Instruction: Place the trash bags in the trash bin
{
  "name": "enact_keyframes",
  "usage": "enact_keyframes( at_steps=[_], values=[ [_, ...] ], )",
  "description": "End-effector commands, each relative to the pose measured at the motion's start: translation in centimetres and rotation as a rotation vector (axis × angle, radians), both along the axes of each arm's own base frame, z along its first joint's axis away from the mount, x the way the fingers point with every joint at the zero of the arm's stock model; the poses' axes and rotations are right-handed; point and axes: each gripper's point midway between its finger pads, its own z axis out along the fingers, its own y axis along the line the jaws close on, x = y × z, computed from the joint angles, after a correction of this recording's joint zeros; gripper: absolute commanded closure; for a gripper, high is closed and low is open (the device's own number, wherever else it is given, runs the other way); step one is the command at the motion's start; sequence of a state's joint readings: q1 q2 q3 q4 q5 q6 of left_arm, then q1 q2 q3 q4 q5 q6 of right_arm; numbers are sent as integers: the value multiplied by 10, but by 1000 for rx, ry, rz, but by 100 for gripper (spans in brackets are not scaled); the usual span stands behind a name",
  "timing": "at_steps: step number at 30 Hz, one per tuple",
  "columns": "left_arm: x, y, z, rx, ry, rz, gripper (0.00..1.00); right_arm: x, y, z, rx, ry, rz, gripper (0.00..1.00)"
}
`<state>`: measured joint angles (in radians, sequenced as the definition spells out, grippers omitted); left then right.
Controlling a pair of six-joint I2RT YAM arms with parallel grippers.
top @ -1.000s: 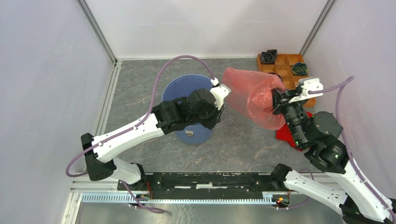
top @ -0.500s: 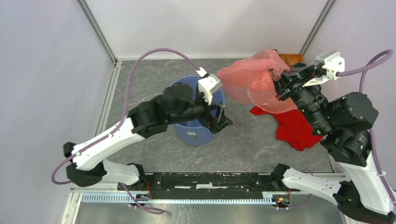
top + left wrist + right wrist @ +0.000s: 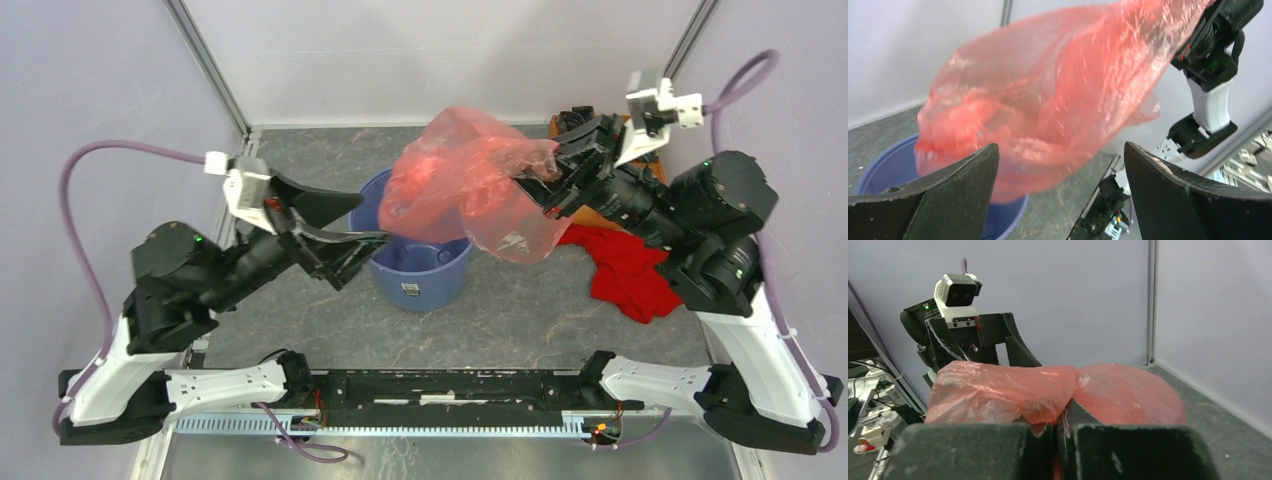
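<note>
The trash bag (image 3: 465, 185), a thin translucent red-pink film, hangs puffed up in the air over the right part of the trash bin (image 3: 420, 272), a round blue bucket. My right gripper (image 3: 545, 182) is shut on the bag's right edge, and the film is pinched between its pads (image 3: 1055, 427). My left gripper (image 3: 352, 220) stands wide open just left of the bin, touching nothing. In the left wrist view the bag (image 3: 1058, 95) floats beyond the open fingers (image 3: 973, 180), above the bin's rim (image 3: 893, 165).
An opaque red cloth (image 3: 625, 272) lies on the grey floor right of the bin, under the right arm. White walls with metal corner posts (image 3: 210, 70) enclose the cell. The arms' mounting rail (image 3: 440, 385) runs along the near edge.
My left gripper opened and drew back to the left of the bin. My right arm rose and carried the bag leftward over the bin.
</note>
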<state>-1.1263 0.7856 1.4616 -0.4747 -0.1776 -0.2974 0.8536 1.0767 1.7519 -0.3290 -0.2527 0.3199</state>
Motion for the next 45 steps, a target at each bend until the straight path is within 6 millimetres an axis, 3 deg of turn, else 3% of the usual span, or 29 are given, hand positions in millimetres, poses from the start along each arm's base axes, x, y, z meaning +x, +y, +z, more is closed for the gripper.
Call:
enact_keyframes(
  at_steps=[1, 3, 7, 11, 14, 18, 21, 24, 29, 31, 34, 39, 45],
  values=[
    [29, -4, -25, 1, 139, 148, 0, 2, 4, 4, 74, 105, 21, 99],
    [42, -10, -36, -1, 201, 211, 0, 18, 1, -4, 80, 139, -58, 99],
    [64, -46, -56, 119, 236, 246, 6, 50, -2, -18, 40, 147, -208, 99],
    [96, -54, -74, 234, 234, 405, 10, 70, -5, -20, -13, 119, -311, 99],
    [113, -44, -82, 264, 221, 519, 9, 81, -2, -25, -35, 110, -345, 99],
    [123, -22, -100, 312, 253, 603, 4, 88, 27, -49, -72, 145, -272, 99],
    [118, -10, -118, 370, 273, 598, 0, 91, 52, -70, -119, 171, -195, 99],
    [104, 0, -142, 430, 317, 563, 0, 98, 63, -86, -166, 191, -189, 99],
    [83, 55, -176, 410, 425, 677, 1, 87, 94, -106, -142, 294, -26, 99],
    [77, 71, -179, 351, 433, 701, 1, 78, 106, -112, -113, 353, 60, 99],
    [77, 87, -187, 307, 457, 780, 15, 64, 116, -110, -15, 393, 176, 99],
    [81, 72, -203, 274, 491, 763, 17, 47, 125, -70, 59, 383, 316, 99],
    [87, 60, -214, 283, 494, 760, 25, 47, 111, -65, 101, 391, 263, 99]
  ],
)
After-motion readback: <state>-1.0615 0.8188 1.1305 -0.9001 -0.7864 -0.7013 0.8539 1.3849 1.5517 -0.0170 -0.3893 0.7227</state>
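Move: The trash bin stands about 16 cm left and 9 cm ahead of my right hand, which already pinches the trash bag. The bin's middle lies roughly 47 cm below that hand. The bag's bulk billows about 8 cm left and 2 cm ahead of these fingers, some 4 cm below. From my empty left hand the bin is about 12 cm ahead, 4 cm right and 39 cm below, the bag about 5 cm ahead, 11 cm right and slightly above. Keeping the bag pinched, I carry it about 13 cm left and down with my right hand to over the bin, swinging forward then partly back, tipping the wrist down and finally lifting slightly. My open left hand dips forward and right, then veers back and left, still sinking, some 22 cm lower in all, turning counter-clockwise beside the near-left rim, fingers narrowing a little. ##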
